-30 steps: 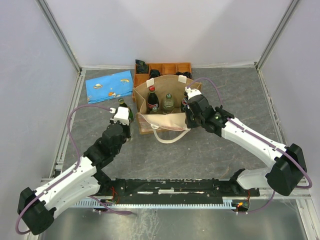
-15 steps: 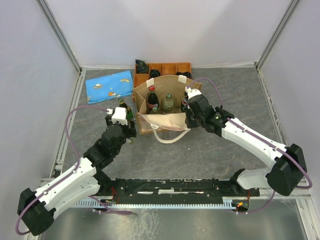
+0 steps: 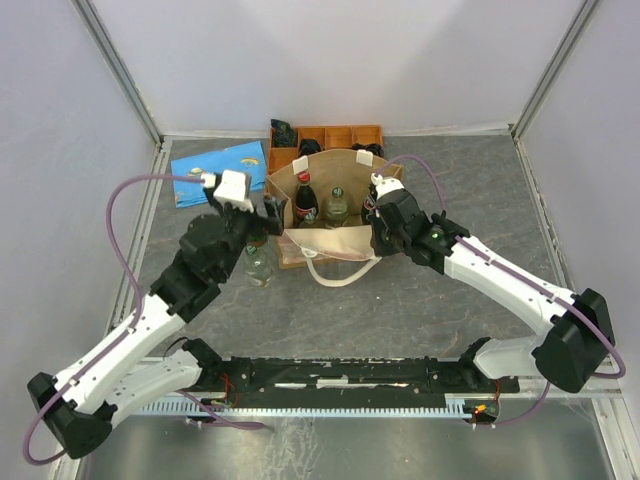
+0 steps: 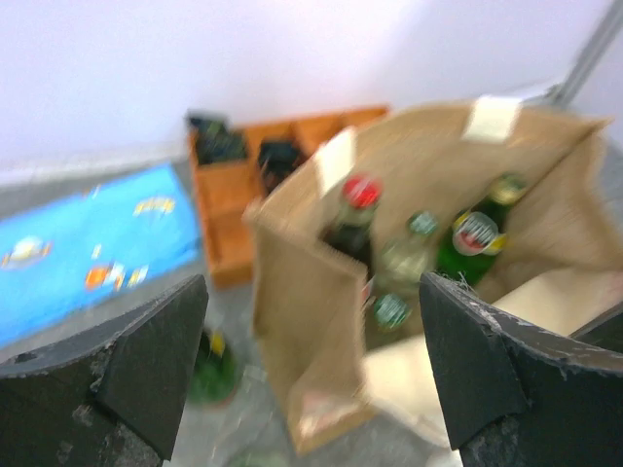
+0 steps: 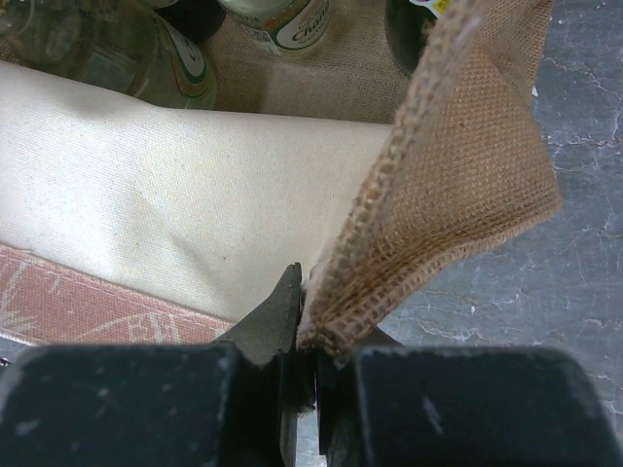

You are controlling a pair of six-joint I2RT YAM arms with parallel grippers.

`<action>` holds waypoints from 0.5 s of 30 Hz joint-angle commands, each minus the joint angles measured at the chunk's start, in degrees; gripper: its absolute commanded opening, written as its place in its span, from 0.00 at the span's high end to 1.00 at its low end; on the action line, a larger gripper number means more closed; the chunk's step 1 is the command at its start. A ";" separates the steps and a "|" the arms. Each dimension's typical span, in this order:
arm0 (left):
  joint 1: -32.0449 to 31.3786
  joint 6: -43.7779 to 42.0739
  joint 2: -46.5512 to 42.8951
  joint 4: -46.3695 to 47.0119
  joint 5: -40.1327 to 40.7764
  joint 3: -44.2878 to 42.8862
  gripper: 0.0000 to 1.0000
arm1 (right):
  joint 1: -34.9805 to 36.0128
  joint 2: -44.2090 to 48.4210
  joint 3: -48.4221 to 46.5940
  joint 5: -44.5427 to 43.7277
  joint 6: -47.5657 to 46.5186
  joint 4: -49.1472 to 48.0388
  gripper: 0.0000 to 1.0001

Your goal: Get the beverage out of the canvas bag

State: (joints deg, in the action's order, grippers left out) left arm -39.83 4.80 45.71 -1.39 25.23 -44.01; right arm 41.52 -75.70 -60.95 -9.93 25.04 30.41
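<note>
The canvas bag (image 3: 335,228) stands open mid-table with beverage bottles in it: a dark red-capped one (image 4: 358,209), a clear green-capped one (image 4: 419,243) and a green one (image 4: 474,238). My right gripper (image 5: 310,362) is shut on the bag's right rim (image 5: 438,185), holding that edge out. My left gripper (image 4: 311,336) hangs open above the bag's left corner with nothing between its fingers; the view is blurred. Below it, outside the bag, a green bottle (image 4: 209,362) stands on the table. A clear bottle (image 3: 257,262) stands nearby.
An orange compartmented tray (image 3: 350,135) sits right behind the bag. A blue patterned pouch (image 3: 215,170) lies flat at the back left. The bag's cream handle (image 3: 340,275) loops onto the table in front. Enclosure walls and rails close in both sides.
My left gripper opened off the green bottle, leaving it standing on the table, then rose and swung right toward the bag. The right arm has not moved.
</note>
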 commanded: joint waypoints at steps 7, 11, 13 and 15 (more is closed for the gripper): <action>0.11 -11.85 19.37 9.80 -26.18 -21.02 0.06 | 0.26 5.12 0.37 0.00 1.86 -1.05 0.89; 0.11 -11.85 28.73 13.74 -31.68 -24.74 0.06 | 0.26 5.84 0.51 -0.48 2.37 0.37 0.89; 0.10 -11.79 32.88 15.57 -33.92 -26.18 0.07 | 0.30 6.52 0.70 -0.86 2.64 0.76 0.89; 0.11 -12.20 37.06 15.61 -35.10 -28.27 0.07 | 0.28 6.94 0.95 -1.32 2.67 1.16 0.89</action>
State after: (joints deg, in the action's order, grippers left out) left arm -39.83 -4.23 76.82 9.80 -3.14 -67.57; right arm 41.47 -72.14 -60.07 -10.63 27.66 31.59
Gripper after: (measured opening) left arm 0.935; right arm 0.118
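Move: The green Perrier bottle in the canvas bag is about 10 cm ahead of my open left hand, some 21 cm to its right and 20 cm below. The clear bottle stands about 7 cm to the left of it, and the cola about 14 cm to its left. My right hand grips the bag's near rim, roughly 23 cm right of my left hand, level with it fore and aft and 14 cm lower; from this right hand the Perrier lies some 12 cm ahead, 2 cm left and 6 cm down. With my left fingers staying wide open, I sweep that hand about 15 cm right and, increasingly, some 6 cm forward over the bag's mouth towards the Perrier bottle, arching up 10 cm first and then sinking 5. The wrist swings clockwise some 30 degrees on the way. My right hand keeps its pinch on the bag rim and eases it up slightly. ##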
